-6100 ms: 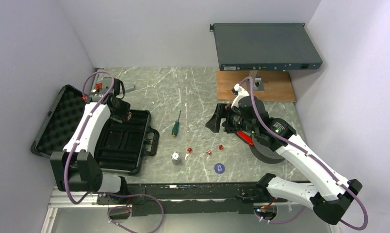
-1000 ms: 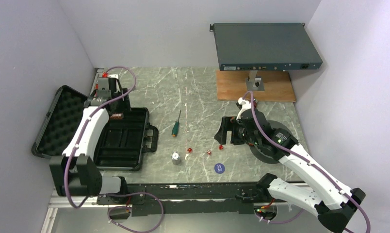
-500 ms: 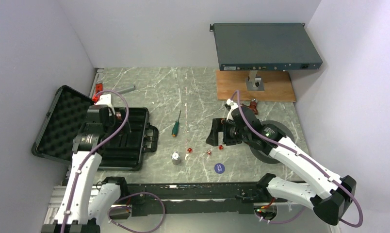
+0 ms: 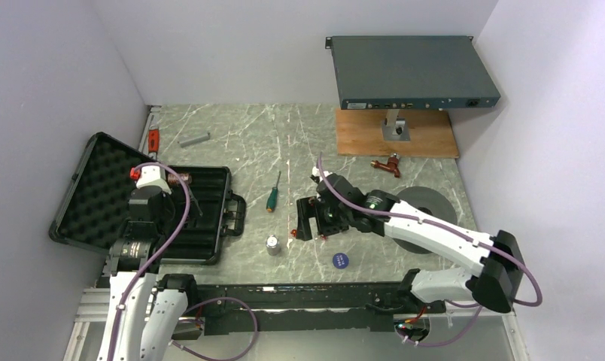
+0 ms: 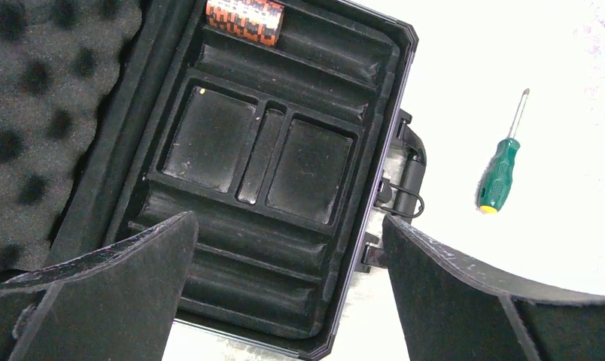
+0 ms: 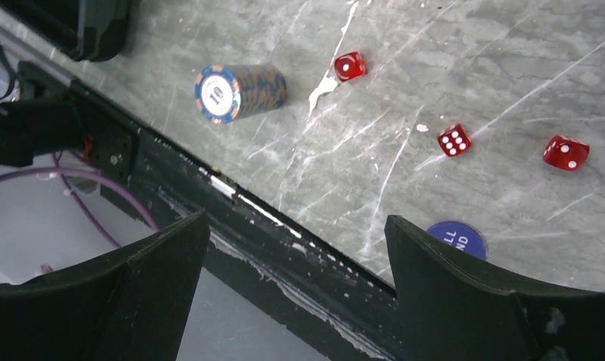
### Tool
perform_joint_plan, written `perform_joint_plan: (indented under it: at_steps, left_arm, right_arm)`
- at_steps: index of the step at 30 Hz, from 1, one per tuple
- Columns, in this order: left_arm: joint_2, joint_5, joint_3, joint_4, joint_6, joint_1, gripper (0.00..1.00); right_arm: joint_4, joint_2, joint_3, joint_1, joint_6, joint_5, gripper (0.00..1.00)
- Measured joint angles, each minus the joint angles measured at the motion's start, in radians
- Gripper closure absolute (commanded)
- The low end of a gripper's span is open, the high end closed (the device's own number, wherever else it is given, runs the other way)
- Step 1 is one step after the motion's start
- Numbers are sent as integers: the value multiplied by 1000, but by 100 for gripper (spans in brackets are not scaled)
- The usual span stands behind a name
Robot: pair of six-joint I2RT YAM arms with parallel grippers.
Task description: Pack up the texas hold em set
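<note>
The black briefcase (image 4: 209,197) lies open on the left, foam lid (image 5: 36,98) folded back. One orange chip stack (image 5: 244,16) rests in the tray's far groove. My left gripper (image 5: 284,293) hovers open and empty above the tray's near grooves. On the table a second chip stack (image 6: 239,90) stands upright near three red dice (image 6: 454,140), with the blue button (image 6: 456,239) by the table's front edge. My right gripper (image 4: 308,219) hangs open over the dice, holding nothing.
A green-handled screwdriver (image 4: 272,197) lies between case and dice. A large grey disc (image 4: 429,209) sits under the right arm. At the back right stand a grey rack unit (image 4: 412,71) on a wooden board (image 4: 435,139), and a small red part (image 4: 388,164).
The left gripper has opened and drawn back toward the near side, leaving the orange chip stack in the case. The right arm has swung left over the dice.
</note>
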Motion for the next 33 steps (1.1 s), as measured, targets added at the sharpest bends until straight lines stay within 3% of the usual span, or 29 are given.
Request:
perform_joint_plan:
  at_steps: [11, 19, 33]
  left_arm:
    - [-32, -8, -13, 8, 0, 0, 5]
    - [-40, -8, -20, 8, 0, 0, 5]
    - [-54, -8, -21, 13, 0, -19, 6]
  right_arm:
    - [-41, 283, 153, 17, 194, 158, 15]
    - [-113, 397, 210, 29, 397, 270, 22]
    - [-170, 568, 272, 62, 682, 320, 32]
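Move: From the right hand, the leftmost red die lies about 6 cm ahead, 4 cm to the left and some 13 cm below. The middle red die is roughly 5 cm ahead and 4 cm to the right; the standing blue chip stack is about 9 cm left and level with the hand, and the small blind button 8 cm right and 1 cm back, all well below. From the left hand, that leftmost die is around 32 cm right, level with it and some 17 cm below. The empty right hand sinks about 10 cm towards the leftmost red die while reaching some 5 cm forward, nearly all of that reach in the first half, and edging 3 cm left. On the way the wrist swings about 40 degrees clockwise and tips its slanted fingers until they point almost straight down, the gap narrowing somewhat but staying wide open, with no touch to be seen on the die or the chip stack. ##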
